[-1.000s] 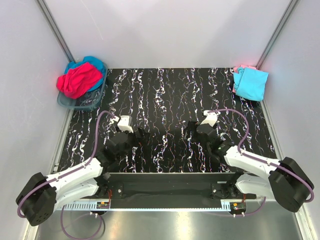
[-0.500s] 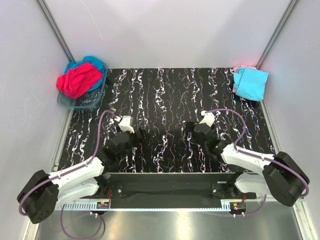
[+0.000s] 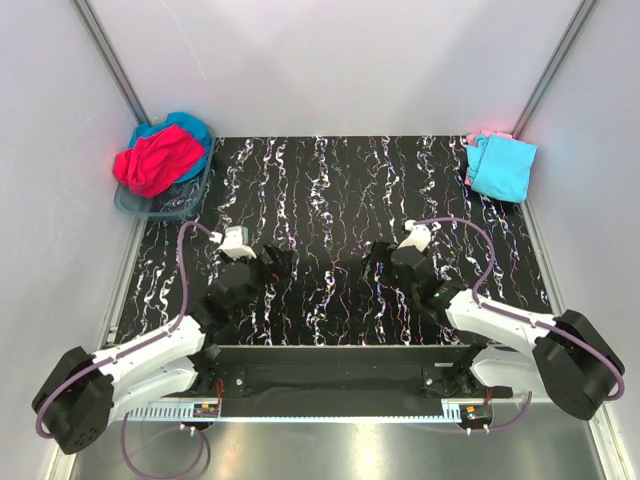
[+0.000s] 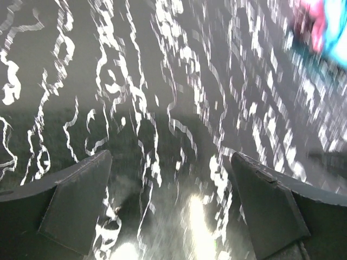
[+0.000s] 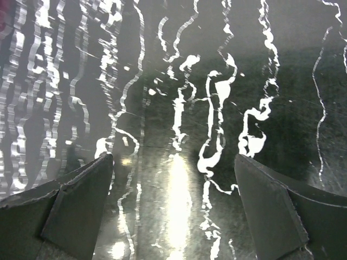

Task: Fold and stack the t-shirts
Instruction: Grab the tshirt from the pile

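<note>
A bright pink-red t-shirt [image 3: 152, 160] lies crumpled on a teal-blue t-shirt [image 3: 192, 128] in the tub at the back left. A folded light cyan t-shirt [image 3: 500, 167] rests at the back right, with a pale pink t-shirt's edge [image 3: 478, 136] showing under it. My left gripper [image 3: 274, 264] [image 4: 171, 157] hovers low over the black marbled table [image 3: 330, 190], open and holding nothing. My right gripper [image 3: 381, 259] [image 5: 173, 157] is open over the table near the middle, also holding nothing. The left wrist view is blurred, with pink and cyan cloth [image 4: 320, 27] in its top right corner.
The clear bluish plastic tub [image 3: 165, 208] sits at the table's back left corner. Pale walls and metal posts [image 3: 112, 60] close in the sides and back. The arm bases and a rail [image 3: 330, 365] line the near edge.
My left wrist has swung a little to the left and its view is smeared by motion. My right arm has barely shifted. Both grippers have stayed open.
</note>
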Controlling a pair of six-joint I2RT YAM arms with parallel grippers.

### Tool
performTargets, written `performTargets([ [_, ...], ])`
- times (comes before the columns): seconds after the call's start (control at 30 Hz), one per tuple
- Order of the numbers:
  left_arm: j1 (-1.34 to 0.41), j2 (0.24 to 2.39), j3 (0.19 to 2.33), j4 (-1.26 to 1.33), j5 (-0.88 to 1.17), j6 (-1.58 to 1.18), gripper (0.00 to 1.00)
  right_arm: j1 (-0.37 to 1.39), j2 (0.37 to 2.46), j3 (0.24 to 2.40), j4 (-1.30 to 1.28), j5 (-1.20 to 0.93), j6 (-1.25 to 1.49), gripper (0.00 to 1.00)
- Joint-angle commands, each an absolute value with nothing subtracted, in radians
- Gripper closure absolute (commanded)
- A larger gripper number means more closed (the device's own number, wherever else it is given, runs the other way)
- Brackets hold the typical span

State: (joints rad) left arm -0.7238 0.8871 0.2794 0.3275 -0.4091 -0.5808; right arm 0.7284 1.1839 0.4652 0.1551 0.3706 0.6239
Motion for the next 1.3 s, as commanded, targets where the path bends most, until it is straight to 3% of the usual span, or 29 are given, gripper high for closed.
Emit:
performTargets([
  [0.0, -0.700, 0.963, 0.331, 0.537, -0.517, -0.660, 0.01, 0.738, 1.123, 0.457, 0.207, 0.351, 0.650, 0.00],
  [0.27, -0.543, 1.406, 1.120, 0.117, -0.479, -0.433, 0.01, 0.738, 1.109, 0.448, 0.204, 0.376, 0.643, 0.00],
  [0.47, -0.261, 1.600, 1.414, -0.044, -0.335, -0.413, 0.01, 0.736, 1.063, 0.436, 0.201, 0.376, 0.650, 0.00],
  [0.73, -0.031, 1.678, 1.437, -0.100, -0.387, -0.114, 0.01, 0.738, 1.075, 0.436, 0.204, 0.373, 0.652, 0.00],
  [1.07, 0.277, 1.742, 1.419, -0.089, -0.275, -0.006, 0.03, 0.738, 1.089, 0.437, 0.202, 0.365, 0.650, 0.00],
  [1.27, 0.359, 1.798, 1.416, -0.005, -0.157, 0.041, 0.03, 0.738, 1.072, 0.433, 0.198, 0.359, 0.650, 0.00],
])
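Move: The red t-shirt on top of the pile lies about 28 cm to the left of the left gripper, 24 cm ahead and some 6 cm lower. The blue t-shirt under it stands out beyond, about 31 cm ahead and 24 cm left of that gripper; the basket holding both is centred roughly 22 cm ahead and 27 cm left. From the right gripper, the red t-shirt is some 51 cm left and 24 cm ahead. Swing the left gripper quickly out to the pile, fingers kept wide open: first forward about 25 cm while climbing nearly 20, then sweep nearly 40 cm left, sinking some 13 cm and easing back slightly, to come in over the basket's left side beside the red t-shirt. On the way, turn the wrist some 40 degrees counter-clockwise, raise its left side and tip the fingers down. ##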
